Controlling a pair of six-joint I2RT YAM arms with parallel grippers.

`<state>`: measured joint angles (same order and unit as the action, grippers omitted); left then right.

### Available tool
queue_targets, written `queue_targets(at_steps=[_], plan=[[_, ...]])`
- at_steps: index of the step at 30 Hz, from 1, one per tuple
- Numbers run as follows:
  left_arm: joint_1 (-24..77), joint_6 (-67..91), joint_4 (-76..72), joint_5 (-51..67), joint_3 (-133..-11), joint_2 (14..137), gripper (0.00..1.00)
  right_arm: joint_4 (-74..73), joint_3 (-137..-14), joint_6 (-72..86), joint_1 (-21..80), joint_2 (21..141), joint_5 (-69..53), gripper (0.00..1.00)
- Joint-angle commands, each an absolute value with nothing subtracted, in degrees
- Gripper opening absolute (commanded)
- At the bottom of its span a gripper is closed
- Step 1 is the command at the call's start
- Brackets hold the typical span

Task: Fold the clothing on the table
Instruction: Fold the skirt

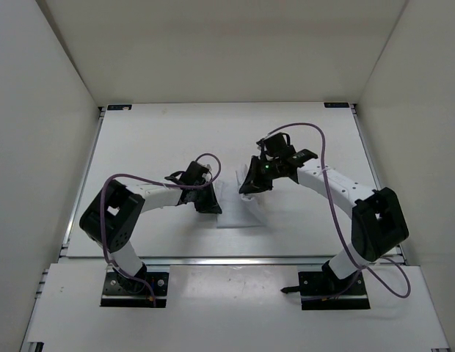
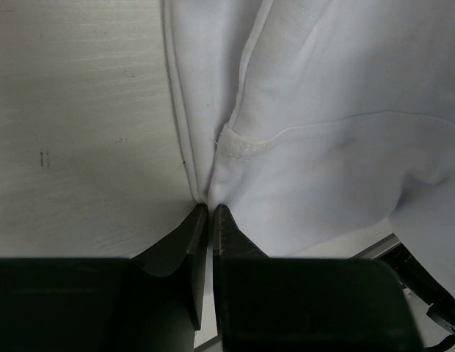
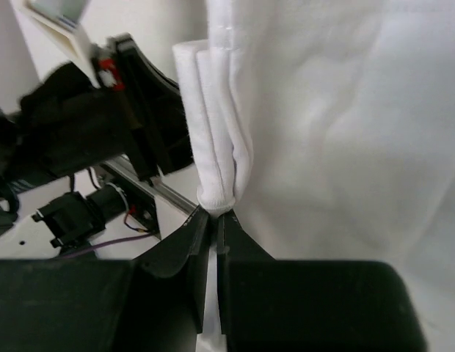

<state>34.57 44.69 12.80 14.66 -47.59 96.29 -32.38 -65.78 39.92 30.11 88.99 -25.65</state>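
Observation:
The white clothing (image 1: 238, 211) is folded into a broad, mostly flat panel between my two grippers near the middle of the table (image 1: 154, 139). In the top view my left gripper (image 1: 211, 203) is at its left side and my right gripper (image 1: 251, 187) at its upper right. Seen from the left wrist, the left gripper (image 2: 210, 208) is shut on a hemmed edge of the clothing (image 2: 323, 147), which spreads away to the right. Seen from the right wrist, the right gripper (image 3: 216, 214) pinches a rolled, layered edge of the clothing (image 3: 337, 125).
White enclosure walls (image 1: 44, 110) close in the table on the left, back and right. Metal rails (image 1: 365, 158) run along the table's edges. Purple cables (image 1: 326, 183) loop over both arms. The left arm (image 3: 73, 132) shows close by in the right wrist view.

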Motion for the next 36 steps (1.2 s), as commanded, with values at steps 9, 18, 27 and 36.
queue_targets(at_steps=[9,18,27,36], plan=[[31.8,45.3,12.8,16.9,-42.5,96.4,0.15,-16.2,-66.8,46.1,35.6,99.0,-30.8,0.0],[29.0,46.5,9.4,20.6,-39.7,94.8,0.25,-20.0,-70.1,40.9,37.7,107.1,-33.9,0.22],[23.3,53.2,0.5,30.0,-33.2,86.5,0.39,-7.7,-61.9,41.7,33.6,87.7,-33.5,0.38],[18.8,65.6,-13.9,37.8,-25.6,75.6,0.5,17.4,-40.6,52.0,31.4,84.0,-44.8,0.37]])
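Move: My right hand holds the lifted end of the skirt about 13 cm above the table. The left edge, where it is to be laid, is roughly 8 cm to its left, level with it fore and aft, and 13 cm below. My left hand already pinches that edge, its middle about 3 cm farther ahead at the same height. From my right hand the near hem is some 7 cm back and 1 cm left, 13 cm below. I carry the held end left over the skirt with my right hand, about 7 cm and sinking as much, towards the left edge, then open the fingers and let it go, lifting sharply and drawing back right. Meanwhile my left hand stays almost in place, tilting, then opens, slides off about 4 cm left and slightly back, and rises with the fingers swinging up rightward. ##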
